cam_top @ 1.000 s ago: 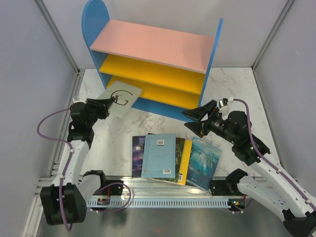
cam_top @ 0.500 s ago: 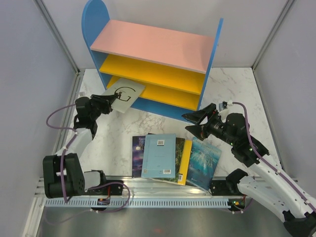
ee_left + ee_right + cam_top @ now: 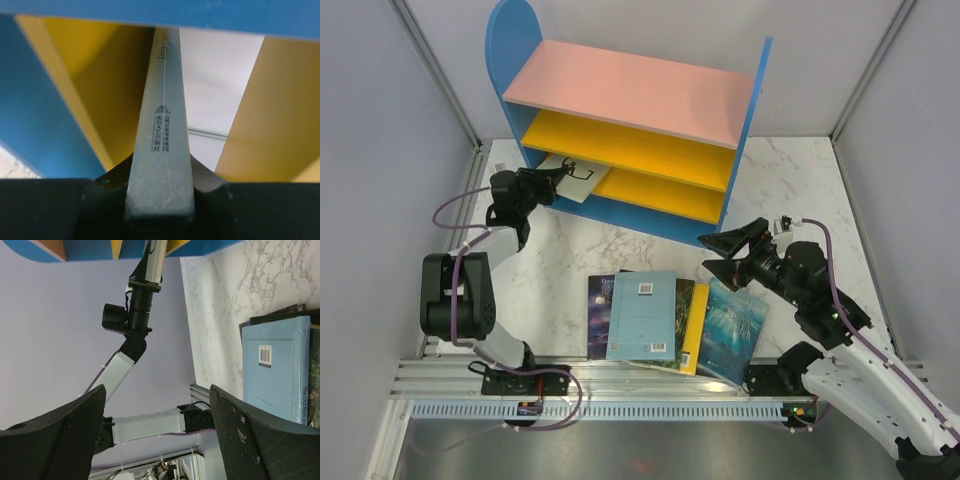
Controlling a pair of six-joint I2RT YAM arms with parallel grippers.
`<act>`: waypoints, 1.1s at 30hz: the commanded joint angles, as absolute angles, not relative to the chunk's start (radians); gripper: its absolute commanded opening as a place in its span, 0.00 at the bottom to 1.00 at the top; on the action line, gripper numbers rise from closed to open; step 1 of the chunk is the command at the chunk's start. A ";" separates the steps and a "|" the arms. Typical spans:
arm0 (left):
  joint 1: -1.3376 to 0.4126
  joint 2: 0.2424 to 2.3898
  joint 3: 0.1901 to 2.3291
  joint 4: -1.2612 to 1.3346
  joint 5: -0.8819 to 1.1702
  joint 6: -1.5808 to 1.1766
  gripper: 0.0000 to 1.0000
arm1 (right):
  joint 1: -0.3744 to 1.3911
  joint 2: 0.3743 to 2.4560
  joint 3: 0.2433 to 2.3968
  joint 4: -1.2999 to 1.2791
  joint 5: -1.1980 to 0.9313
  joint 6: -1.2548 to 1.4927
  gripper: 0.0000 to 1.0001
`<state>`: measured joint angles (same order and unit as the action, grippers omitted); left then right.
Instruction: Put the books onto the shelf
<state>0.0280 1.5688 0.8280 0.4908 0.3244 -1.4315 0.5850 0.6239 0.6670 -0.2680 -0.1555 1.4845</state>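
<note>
My left gripper [image 3: 558, 178] is shut on the near edge of the grey-green book [image 3: 582, 177]. The book's far end pokes into the shelf [image 3: 630, 88] at its left side, between the two yellow boards. In the left wrist view the book's spine [image 3: 162, 145] stands between my fingers, yellow boards [image 3: 95, 75] on either side. Several more books lie flat near the front: light blue [image 3: 643, 314] on top, yellow [image 3: 697, 316], teal [image 3: 733, 325], a dark one [image 3: 598, 312]. My right gripper [image 3: 714, 254] hangs open and empty just right of that pile, above the teal book.
Grey walls close in the marble table [image 3: 800, 190] on the left, back and right. The shelf stands at the back centre. A metal rail [image 3: 620, 385] runs along the front edge. In the right wrist view the left arm [image 3: 135, 315] and the light blue book [image 3: 275, 370] show.
The left gripper has pushed the grey-green book further into the shelf, and its far end is now inside. The right gripper has drifted slightly right and down.
</note>
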 commanded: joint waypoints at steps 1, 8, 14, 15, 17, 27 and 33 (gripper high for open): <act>0.011 1.676 0.893 0.443 0.275 -1.477 0.18 | 0.581 0.595 0.655 -0.288 -0.124 1.519 0.87; 0.011 1.715 0.994 0.250 0.310 -1.422 0.46 | 0.581 0.549 0.641 -0.319 -0.095 1.532 0.87; 0.011 1.683 1.011 0.060 0.311 -1.324 0.74 | 0.581 0.523 0.626 -0.328 -0.077 1.543 0.87; 0.009 1.675 1.009 0.049 0.310 -1.307 0.74 | 0.581 0.520 0.626 -0.330 -0.077 1.543 0.86; 0.009 1.671 1.005 0.022 0.313 -1.293 0.74 | 0.581 0.518 0.623 -0.334 -0.080 1.542 0.87; 0.029 1.646 0.993 -0.084 0.359 -1.198 0.74 | 0.581 0.502 0.615 -0.357 -0.087 1.536 0.86; 0.029 1.652 0.992 -0.146 0.379 -1.140 0.73 | 0.581 0.482 0.615 -0.383 -0.084 1.531 0.86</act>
<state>0.0269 1.6222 1.0397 0.1162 0.3912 -1.2781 0.5842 0.4969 0.6174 -0.3649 -0.0910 1.5257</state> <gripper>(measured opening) 0.728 0.865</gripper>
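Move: The left fingers still pinch the grey book by its near end. The book's middle lies about 7 cm ahead and 5 cm to the hand's right, roughly level, already partly inside the shelf. The left end of the lower yellow board is some 4 cm ahead, 3 cm right and 5 cm below; the blue side panel is about 4 cm ahead and 6 cm left. From the right hand, the book lies roughly 30 cm ahead, 26 cm left and 9 cm lower. The left hand, pinching the grey book's near end, pushes it about 3 cm farther forward over the lower yellow board, then opens its fingers wide and releases the pinch while dipping 1 to 2 cm. It then eases back some 2.5 cm, tipping down about 10 degrees, jaws still around the book's near end. The empty, open right hand drifts about 2 cm to its right, sinking slightly. ##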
